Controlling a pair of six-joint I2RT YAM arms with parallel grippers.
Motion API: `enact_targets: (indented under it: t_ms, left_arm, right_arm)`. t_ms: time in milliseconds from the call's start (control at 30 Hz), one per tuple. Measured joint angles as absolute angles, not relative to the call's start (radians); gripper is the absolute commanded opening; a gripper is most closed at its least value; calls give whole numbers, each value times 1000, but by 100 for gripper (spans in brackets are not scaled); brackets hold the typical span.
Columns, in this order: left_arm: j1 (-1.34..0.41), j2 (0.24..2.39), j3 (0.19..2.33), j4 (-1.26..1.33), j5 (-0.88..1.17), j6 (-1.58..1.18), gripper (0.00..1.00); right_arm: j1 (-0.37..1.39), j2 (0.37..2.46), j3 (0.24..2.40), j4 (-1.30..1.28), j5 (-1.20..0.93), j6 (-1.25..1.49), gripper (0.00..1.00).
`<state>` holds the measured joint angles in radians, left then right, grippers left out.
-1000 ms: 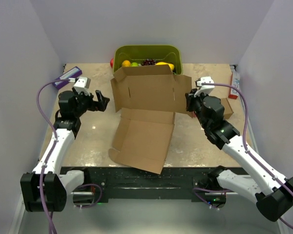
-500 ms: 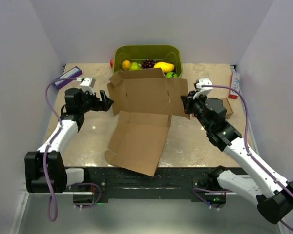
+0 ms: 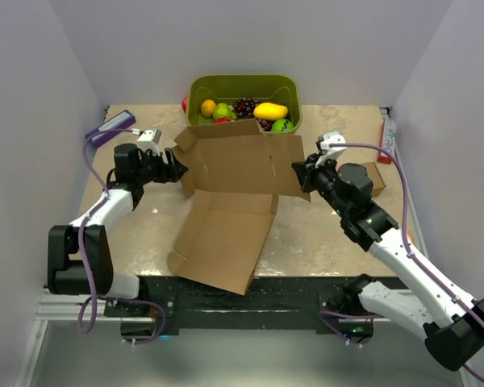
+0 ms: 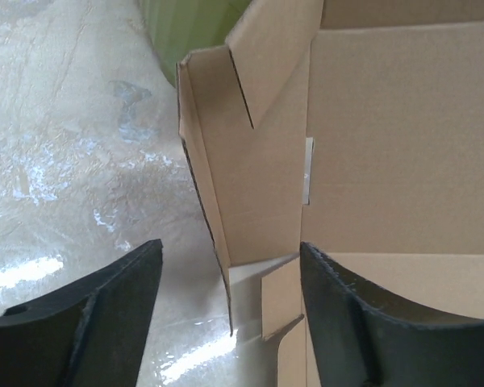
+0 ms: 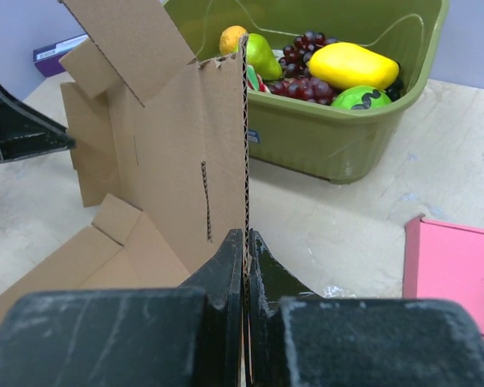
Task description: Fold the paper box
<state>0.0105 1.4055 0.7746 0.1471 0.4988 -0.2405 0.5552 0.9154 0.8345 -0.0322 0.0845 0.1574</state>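
The paper box (image 3: 240, 161) is a large brown cardboard sheet with one panel standing upright and another lying flat (image 3: 222, 238) toward the near edge. My right gripper (image 3: 301, 172) is shut on the upright panel's right edge, and the corrugated edge (image 5: 244, 145) rises straight out of the shut right gripper (image 5: 246, 239). My left gripper (image 3: 177, 167) is open at the box's left side. The left side flap (image 4: 250, 185) has its lower edge between the left gripper (image 4: 230, 258) fingers, apart from both.
A green bin (image 3: 244, 79) of fruit stands just behind the box, also close in the right wrist view (image 5: 323, 137). A pink block (image 5: 452, 274) lies right of the box. A small cardboard box (image 3: 377, 177) and a purple object (image 3: 111, 126) sit near the table's sides.
My left gripper has moved right up to the box's left flap and its jaws have narrowed. My right gripper has carried the upright panel leftward, and the whole box has slid left.
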Motion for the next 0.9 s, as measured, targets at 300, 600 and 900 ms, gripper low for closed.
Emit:
enact_targets:
  t_ms: [300, 600, 900]
  left_arm:
    - [10, 1498, 811, 171, 522, -250, 20]
    - [13, 1478, 804, 220, 540, -254, 0]
    - [-65, 1331, 753, 231, 486, -239, 0]
  right_arm:
    - [555, 915, 833, -31, 59, 157, 0]
    - [551, 916, 833, -28, 60, 157, 0]
    - [551, 928, 833, -53, 119, 204, 84]
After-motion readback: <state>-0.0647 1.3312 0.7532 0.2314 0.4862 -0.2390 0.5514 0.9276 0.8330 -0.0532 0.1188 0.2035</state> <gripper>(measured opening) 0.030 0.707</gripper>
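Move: Just ahead of the left hand, about 2 cm forward, 1 cm right and 1 cm below, stands the edge of the raised panel's left flap. The green bin is some 18 cm ahead and 15 cm right of that hand, a little below it. The right hand already holds the raised panel's right edge at its fingertips; from it the pink box lies about 12 cm ahead, 10 cm right and 26 cm down. Easing about 1.5 cm forward and down, the left hand shuts its part-open fingers on the edge of the left flap, then carries it up roughly 5 cm, drawing back and right by about 2 cm. The right hand stays almost in place and, once the left has its grip, opens to let go of the panel's right edge, just starting to sink. ##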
